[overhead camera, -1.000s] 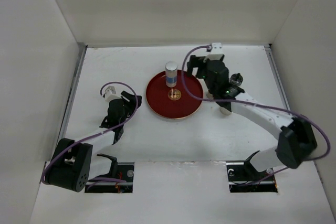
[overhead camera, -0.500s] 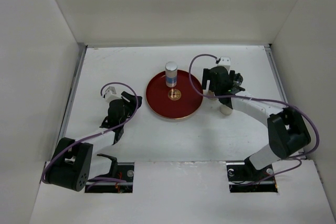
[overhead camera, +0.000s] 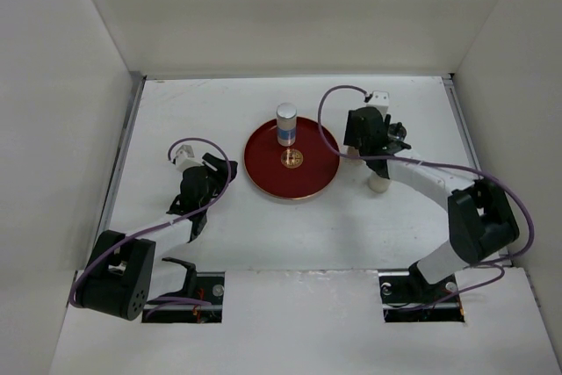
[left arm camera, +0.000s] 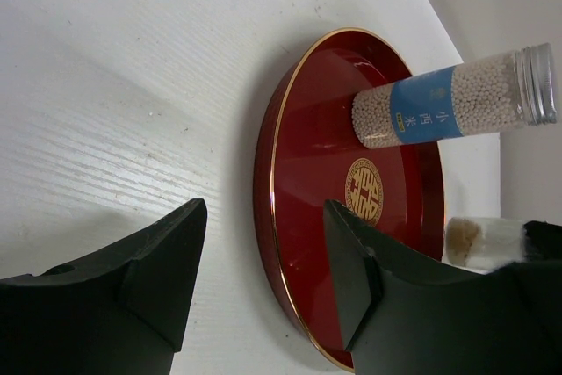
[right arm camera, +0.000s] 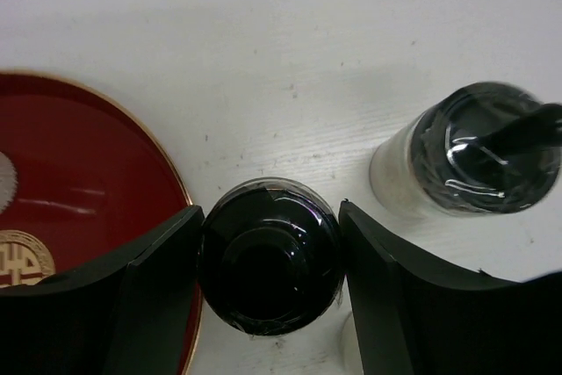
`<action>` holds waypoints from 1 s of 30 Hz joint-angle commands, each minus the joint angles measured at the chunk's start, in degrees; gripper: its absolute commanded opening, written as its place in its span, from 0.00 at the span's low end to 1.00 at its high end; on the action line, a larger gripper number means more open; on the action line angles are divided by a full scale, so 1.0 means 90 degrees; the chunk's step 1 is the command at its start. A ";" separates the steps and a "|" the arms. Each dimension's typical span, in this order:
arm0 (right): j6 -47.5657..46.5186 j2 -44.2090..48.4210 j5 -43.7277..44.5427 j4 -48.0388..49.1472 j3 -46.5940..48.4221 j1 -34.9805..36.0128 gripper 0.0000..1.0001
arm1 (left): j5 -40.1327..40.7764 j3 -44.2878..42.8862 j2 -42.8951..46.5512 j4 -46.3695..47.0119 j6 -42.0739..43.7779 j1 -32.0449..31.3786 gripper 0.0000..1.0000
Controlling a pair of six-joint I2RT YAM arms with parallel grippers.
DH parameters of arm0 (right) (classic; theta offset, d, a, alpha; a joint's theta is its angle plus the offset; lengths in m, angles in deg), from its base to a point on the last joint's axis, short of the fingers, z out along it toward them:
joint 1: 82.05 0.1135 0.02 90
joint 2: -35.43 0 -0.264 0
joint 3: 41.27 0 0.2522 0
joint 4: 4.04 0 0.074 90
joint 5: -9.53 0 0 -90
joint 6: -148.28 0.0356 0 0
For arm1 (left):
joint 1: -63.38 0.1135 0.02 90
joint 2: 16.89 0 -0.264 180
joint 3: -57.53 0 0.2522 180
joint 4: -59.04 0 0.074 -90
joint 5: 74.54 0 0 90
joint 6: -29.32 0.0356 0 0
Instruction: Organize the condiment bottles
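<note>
A tall white bottle with a blue band (overhead camera: pixel 286 124) stands on the red tray (overhead camera: pixel 263 173); in the left wrist view this bottle (left arm camera: pixel 448 103) is full of pale beads. My right gripper (right arm camera: pixel 270 217) is shut on a dark-capped shaker (right arm camera: pixel 270 256) just off the tray's right rim (right arm camera: pixel 132 142). Both fingers press on its cap. A second dark-capped shaker (right arm camera: pixel 465 162) stands close to the right of it. From above, the right gripper (overhead camera: pixel 358 151) hides the held shaker. My left gripper (left arm camera: pixel 263 212) is open and holds nothing, left of the tray.
A pale rounded object (overhead camera: pixel 378 183) sits on the table under the right forearm. White walls close in the table on three sides. The left arm (overhead camera: pixel 189 195) rests low on the table, left of the tray.
My right gripper shifted a little to the right, away from the tray, and its jaws closed on the dark-capped shaker. The left arm and the tall bottle stayed put.
</note>
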State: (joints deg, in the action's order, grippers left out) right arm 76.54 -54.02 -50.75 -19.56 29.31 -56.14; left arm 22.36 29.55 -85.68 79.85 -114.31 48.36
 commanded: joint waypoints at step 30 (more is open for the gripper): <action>-0.0085 -0.1871 -0.0489 0.1338 0.2478 0.2819 0.97 | -0.0063 0.0213 0.0232 0.0417 -0.0262 0.0298 0.54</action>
State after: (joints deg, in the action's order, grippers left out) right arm 76.26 -77.10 -55.63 -11.91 52.13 -31.33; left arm 22.36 31.08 -84.06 80.24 -116.06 50.63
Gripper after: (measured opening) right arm 0.952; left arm 0.535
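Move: The right hand already grips a black-capped bottle. The free near-left part of the red plate lies about 27 cm to its left, 2 cm back and 10 cm below. The blue-label bottle stands on the plate some 21 cm left and 6 cm ahead of the hand, its middle about 4 cm lower. Another black-capped bottle is about 12 cm right and 2 cm ahead. From the idle left hand, that plate spot is roughly 12 cm right, level ahead and 6 cm lower. Right hand lifts its bottle, swings it some 27 cm left, counter-clockwise, lowers it onto the plate and opens. ##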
